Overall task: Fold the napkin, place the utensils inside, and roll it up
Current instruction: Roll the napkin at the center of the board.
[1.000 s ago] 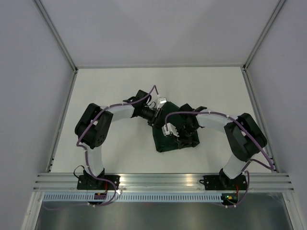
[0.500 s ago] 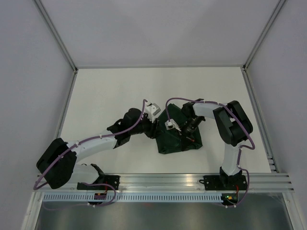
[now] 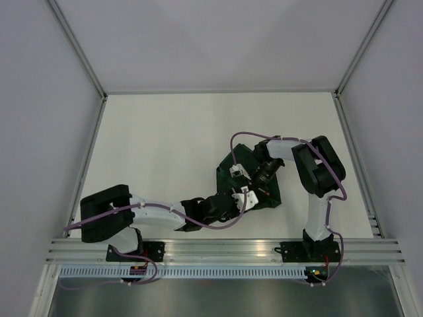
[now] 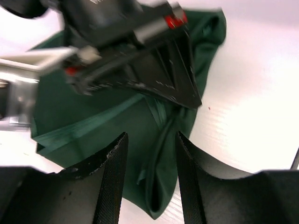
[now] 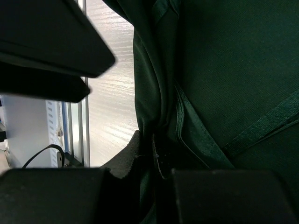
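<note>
The dark green napkin (image 3: 268, 195) lies crumpled right of the table's centre. My left gripper (image 3: 246, 196) reaches its near-left corner from low along the front edge. In the left wrist view this gripper (image 4: 151, 135) is open, and a raised fold of the napkin (image 4: 70, 116) runs between its fingers without being pinched. My right gripper (image 3: 254, 183) sits on top of the cloth; in the right wrist view it (image 5: 156, 154) is shut on a bunched fold of the napkin (image 5: 224, 70). The utensils are out of view.
An aluminium rail (image 3: 225, 247) runs along the near edge, just in front of the left arm. White walls and frame posts (image 3: 89, 165) bound the table on three sides. In the right wrist view the left gripper's body (image 5: 46, 46) looms close at upper left.
The left arm has swung from the napkin's left side down to the near edge, now reaching the cloth from the near left with wider jaws. The right arm has drawn in, still holding the cloth.
</note>
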Controlling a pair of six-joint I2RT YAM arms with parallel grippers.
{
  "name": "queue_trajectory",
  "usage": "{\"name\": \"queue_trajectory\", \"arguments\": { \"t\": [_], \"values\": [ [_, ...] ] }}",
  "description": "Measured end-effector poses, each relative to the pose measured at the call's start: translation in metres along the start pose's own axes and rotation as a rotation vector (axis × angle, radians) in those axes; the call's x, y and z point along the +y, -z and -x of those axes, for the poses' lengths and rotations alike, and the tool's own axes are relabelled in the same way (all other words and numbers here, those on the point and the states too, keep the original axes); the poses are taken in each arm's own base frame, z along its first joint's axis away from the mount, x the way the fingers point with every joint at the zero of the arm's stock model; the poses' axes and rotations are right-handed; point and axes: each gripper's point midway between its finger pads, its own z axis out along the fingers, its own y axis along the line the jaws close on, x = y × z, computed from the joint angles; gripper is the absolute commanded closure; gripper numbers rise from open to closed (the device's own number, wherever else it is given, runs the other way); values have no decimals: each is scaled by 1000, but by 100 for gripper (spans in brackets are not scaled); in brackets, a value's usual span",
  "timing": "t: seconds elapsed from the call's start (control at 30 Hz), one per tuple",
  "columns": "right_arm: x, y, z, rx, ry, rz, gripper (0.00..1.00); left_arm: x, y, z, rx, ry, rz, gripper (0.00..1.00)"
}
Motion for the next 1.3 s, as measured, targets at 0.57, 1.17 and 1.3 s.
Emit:
{"name": "queue_trajectory", "arguments": {
  "t": [0.57, 1.17, 1.3],
  "values": [
    [0, 1, -3, -4, -36, 14, 93, -36, -30, -34, 79, -188, -53, 46],
    [-1, 2, -3, -6, -58, 27, 94, -50, -53, -36, 64, -210, -90, 81],
    [-1, 3, -4, -5, -62, 25, 93, -56, -54, -38, 82, -215, -126, 98]
  ]
}}
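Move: The napkin's rolled edge, where the left fingers will shut, lies about 5 cm to the right of the left hand, 1 cm back and 7 cm below. The right gripper's fingertips already hold the roll there, some 6 cm right, 1 cm back and 7 cm below. The napkin's flat part spreads about 8 cm ahead and 2 cm left, 8 cm below. From the right hand, the same bit of rolled edge is at its pads, 1 cm back and 1 cm left. With its fingers half open, the left hand sinks fast at first, then eases on down, about 7 cm in all, rolling its left side up some 10 degrees and drifting roughly 2 cm back, and it works some 5 cm to the right along the rolled edge until it is right beside the right fingertips. There it shuts its fingers and pinches the roll, while the right hand stays practically in place, still gripping the napkin. ##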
